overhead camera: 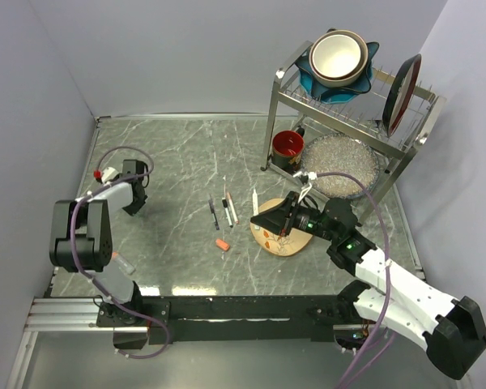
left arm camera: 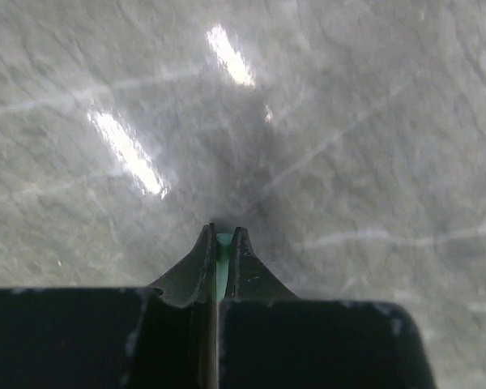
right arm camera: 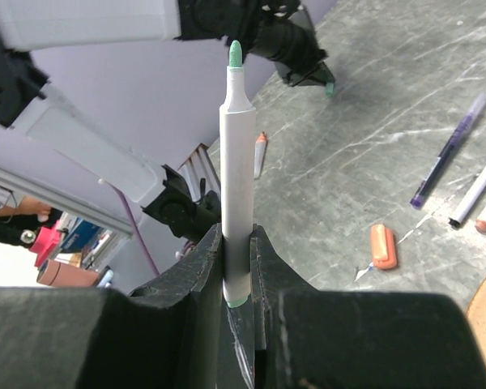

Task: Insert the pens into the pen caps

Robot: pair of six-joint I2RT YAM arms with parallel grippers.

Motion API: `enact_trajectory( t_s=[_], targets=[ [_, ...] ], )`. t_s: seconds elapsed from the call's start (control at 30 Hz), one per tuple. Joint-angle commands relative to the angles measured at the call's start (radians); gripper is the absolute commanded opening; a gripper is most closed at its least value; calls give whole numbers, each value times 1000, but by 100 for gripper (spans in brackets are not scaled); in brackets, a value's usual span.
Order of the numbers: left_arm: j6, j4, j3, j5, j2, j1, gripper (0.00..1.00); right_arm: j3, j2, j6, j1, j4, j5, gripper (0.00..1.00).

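My right gripper (right arm camera: pixel 237 231) is shut on a white pen (right arm camera: pixel 238 162) whose green tip points away from the jaws. In the top view this gripper (overhead camera: pixel 284 220) hovers over a wooden disc (overhead camera: pixel 271 241). At the table's left, my left gripper (overhead camera: pixel 134 207) points down, shut on a small green pen cap (left arm camera: pixel 223 241) pinched between its fingertips. An orange pen cap (overhead camera: pixel 222 243) lies on the table in the middle. Beyond it lie a purple-grey pen (overhead camera: pixel 213 212), a black-and-white pen (overhead camera: pixel 227 212) and a white pen with a reddish tip (overhead camera: pixel 232 207).
A dish rack (overhead camera: pixel 279 101) with stacked bowls (overhead camera: pixel 338 57) and an upright plate (overhead camera: pixel 403 91) stands at the back right. Under it are a red cup (overhead camera: pixel 287 146) and a glass bowl (overhead camera: pixel 341 166). A white, reddish-ended stick (right arm camera: pixel 260 154) lies by the left arm's base.
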Motion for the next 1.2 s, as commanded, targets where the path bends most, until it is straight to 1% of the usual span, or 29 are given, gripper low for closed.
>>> enact_trajectory(
  t_s=[0.0, 0.13, 0.23, 0.27, 0.3, 0.33, 0.43, 0.47, 0.5, 0.63, 0.8, 1.0, 1.17],
  targets=[
    [31, 13, -86, 179, -80, -7, 1, 6, -9, -24, -4, -6, 30, 0],
    [54, 64, -123, 228, -207, -61, 1, 13, 72, -39, -4, -6, 25, 0],
    [48, 101, -154, 262, -296, -143, 1, 12, 130, -33, 5, 23, 11, 0],
    [40, 122, -160, 268, -313, -194, 1, 12, 144, -36, 11, 29, 19, 0],
    [40, 141, -169, 282, -330, -222, 1, 12, 175, -35, 28, 39, 24, 0],
    [36, 170, -174, 303, -359, -275, 1, 12, 190, -35, 41, 45, 24, 0],
    [5, 179, -165, 317, -397, -343, 1, 10, 267, -36, 99, 86, 33, 0],
    [-4, 197, -163, 329, -408, -381, 1, 9, 288, -35, 111, 100, 34, 0],
    [-23, 211, -163, 343, -431, -398, 1, 3, 331, -30, 126, 141, 31, 0],
    [-69, 259, -161, 391, -491, -478, 1, 21, 451, -9, 205, 217, 36, 0],
    [-101, 303, -174, 411, -586, -518, 1, 49, 541, 39, 229, 293, 45, 0],
    [-124, 356, -241, 411, -709, -536, 1, 75, 571, 62, 239, 318, 71, 0],
    [-141, 371, -273, 414, -755, -545, 1, 102, 589, 80, 242, 327, 67, 0]
  ],
)
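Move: The left hand, down at the table, already holds the green cap. The upslanting pen in the right hand lies roughly 41 cm to its right, 13 cm back and 26 cm higher; the purple pen on the table is level ahead, some 29 cm right and about 1 cm lower. From the right hand, the green cap is about 16 cm ahead, 40 cm left and 23 cm down, with the orange eraser 4 cm ahead, 8 cm left and 24 cm below. Sweeping right about 25 cm and climbing nearly 20 cm, with a lesser drift back, the left hand carries the green cap off the table towards the right hand's pen, its fingers swinging from steeply down to forward-right and nearly level. The right hand sinks some 13 cm over the orange eraser while easing left, then rises a little, keeping its pinch on the pen. ##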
